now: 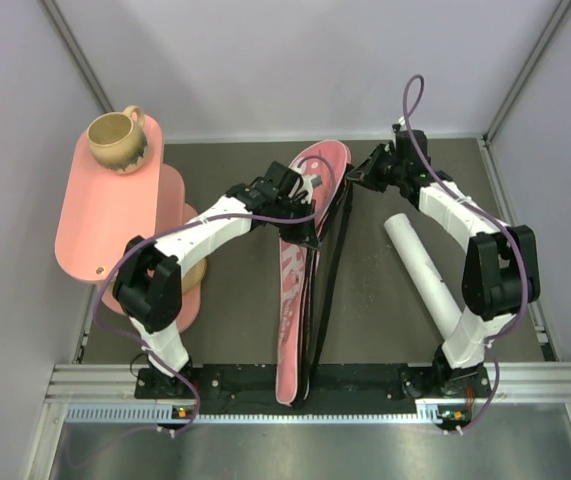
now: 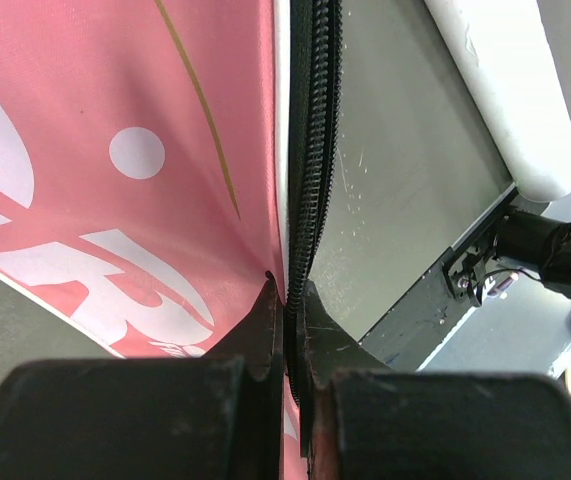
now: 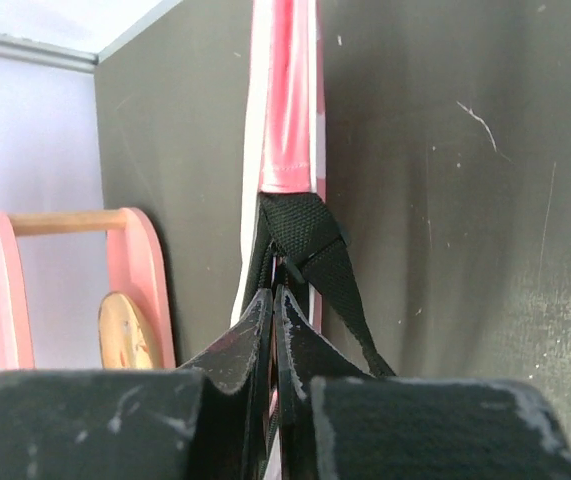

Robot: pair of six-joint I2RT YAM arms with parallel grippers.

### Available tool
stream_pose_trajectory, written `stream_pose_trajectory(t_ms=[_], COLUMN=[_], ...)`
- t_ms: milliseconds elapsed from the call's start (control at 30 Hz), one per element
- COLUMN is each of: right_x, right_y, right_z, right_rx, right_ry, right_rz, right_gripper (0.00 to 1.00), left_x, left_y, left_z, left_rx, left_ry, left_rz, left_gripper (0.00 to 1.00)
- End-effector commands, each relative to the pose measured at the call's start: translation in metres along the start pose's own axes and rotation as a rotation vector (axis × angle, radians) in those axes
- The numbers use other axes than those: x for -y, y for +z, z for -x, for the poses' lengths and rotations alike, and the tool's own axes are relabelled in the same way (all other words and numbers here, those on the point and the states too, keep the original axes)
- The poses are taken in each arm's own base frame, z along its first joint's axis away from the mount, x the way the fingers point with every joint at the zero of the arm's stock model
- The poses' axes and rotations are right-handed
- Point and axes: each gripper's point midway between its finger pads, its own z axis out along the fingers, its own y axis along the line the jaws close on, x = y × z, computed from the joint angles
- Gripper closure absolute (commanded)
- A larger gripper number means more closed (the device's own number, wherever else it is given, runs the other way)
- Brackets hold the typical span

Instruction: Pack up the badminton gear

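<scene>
The long pink racket bag (image 1: pixel 293 300) lies lengthwise down the middle of the table, its black strap (image 1: pixel 330 270) trailing along its right side. My left gripper (image 1: pixel 302 222) sits at the bag's right edge; in the left wrist view it (image 2: pixel 290 295) is shut on the black zipper (image 2: pixel 312 150) beside the pink lettered fabric (image 2: pixel 115 150). My right gripper (image 1: pixel 353 176) is at the bag's far end. In the right wrist view it (image 3: pixel 273 295) is shut on the bag's thin edge just below the strap's anchor (image 3: pixel 300 232). A long white tube (image 1: pixel 425 268) lies to the right of the bag.
A pink oval tiered table (image 1: pixel 100 215) stands at the left with a tan mug (image 1: pixel 117 140) on its top. Grey walls close in the left, back and right. A metal rail (image 1: pixel 315 380) runs along the near edge between the arm bases.
</scene>
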Motion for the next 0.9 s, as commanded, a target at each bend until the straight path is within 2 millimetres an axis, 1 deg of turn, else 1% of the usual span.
stream_pose_trajectory(t_ms=[0,33,67,100,133,200,233,267,300,333,367,400,433,533,567,600,633,700,733,767,833,867], right_x=[-0.03,-0.023,-0.026,-0.027,-0.023,-0.03,-0.027,-0.028,-0.033,-0.035,-0.037,-0.044,-0.045,-0.049,-0.052,-0.052,-0.048,-0.045,-0.046,-0.047,-0.046,-0.044], right_y=[-0.028,-0.029,-0.035,-0.036,-0.038,-0.046,-0.047,-0.049,-0.056,-0.057,-0.06,-0.066,-0.068,-0.078,-0.08,-0.082,-0.084,-0.085,-0.086,-0.087,-0.088,-0.091], right_z=[-0.011,-0.017,-0.019,-0.026,-0.033,-0.043,-0.051,-0.057,-0.059,-0.073,-0.079,-0.084,-0.098,-0.118,-0.127,-0.129,-0.133,-0.131,-0.13,-0.129,-0.122,-0.115], right_rx=[-0.029,-0.04,-0.039,-0.048,-0.06,-0.064,-0.077,-0.084,-0.074,-0.098,-0.104,-0.1,-0.123,-0.136,-0.148,-0.141,-0.139,-0.116,-0.108,-0.102,-0.08,-0.06], right_ry=[-0.191,-0.211,-0.231,-0.246,-0.264,-0.298,-0.316,-0.328,-0.346,-0.365,-0.375,-0.391,-0.408,-0.444,-0.459,-0.464,-0.462,-0.466,-0.473,-0.476,-0.459,-0.436], right_rz=[0.14,0.127,0.135,0.133,0.125,0.128,0.116,0.117,0.123,0.129,0.135,0.151,0.156,0.174,0.181,0.181,0.18,0.178,0.183,0.186,0.174,0.165], right_gripper=[1.0,1.0,1.0,1.0,1.0,1.0,1.0,1.0,1.0,1.0,1.0,1.0,1.0,1.0,1.0,1.0,1.0,1.0,1.0,1.0,1.0,1.0], left_x=[0.028,0.029,0.029,0.03,0.031,0.031,0.032,0.031,0.031,0.031,0.03,0.031,0.03,0.029,0.028,0.028,0.025,0.025,0.023,0.025,0.023,0.024], left_y=[-0.015,-0.016,-0.015,-0.015,-0.016,-0.014,-0.015,-0.014,-0.014,-0.014,-0.013,-0.013,-0.013,-0.012,-0.013,-0.012,-0.012,-0.014,-0.013,-0.015,-0.015,-0.017], left_z=[0.035,0.036,0.036,0.037,0.039,0.041,0.043,0.044,0.044,0.046,0.047,0.047,0.049,0.05,0.05,0.049,0.047,0.047,0.042,0.042,0.038,0.038], left_rx=[0.122,0.125,0.125,0.129,0.133,0.132,0.136,0.137,0.139,0.143,0.144,0.143,0.145,0.142,0.141,0.136,0.133,0.143,0.133,0.142,0.136,0.138], left_ry=[0.042,0.039,0.038,0.035,0.036,0.034,0.034,0.032,0.033,0.034,0.032,0.032,0.03,0.022,0.018,0.014,0.013,0.016,0.013,0.017,0.011,0.015], left_rz=[-0.102,-0.109,-0.109,-0.112,-0.115,-0.115,-0.115,-0.113,-0.112,-0.112,-0.109,-0.111,-0.111,-0.117,-0.118,-0.123,-0.119,-0.125,-0.129,-0.135,-0.135,-0.137], left_gripper=[1.0,1.0,1.0,1.0,1.0,1.0,1.0,1.0,1.0,1.0,1.0,1.0,1.0,1.0,1.0,1.0,1.0,1.0,1.0,1.0,1.0,1.0])
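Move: The right fingers are shut at the zip's far end, seemingly on the pull tab. From there, the zip edge pinched by the left gripper is about 17 cm back, 9 cm left and 2 cm lower. The bag's rounded far end is roughly 7 cm farther out and 4 cm left. The white tube lies on the table some 24 cm back and 21 cm right. From the left hand, that tab is about 17 cm ahead and 9 cm right. Draw the right gripper back about 16 cm along the bag's zip towards the left gripper, bearing left some 5 cm after a straight start. Stay nearly level, fingers shut, and turn the hand about 25 degrees counter-clockwise. Keep the left pinch on the zip edge, easing that hand 2 cm forward late on. Stop with the right fingertips a few centimetres to its right. ##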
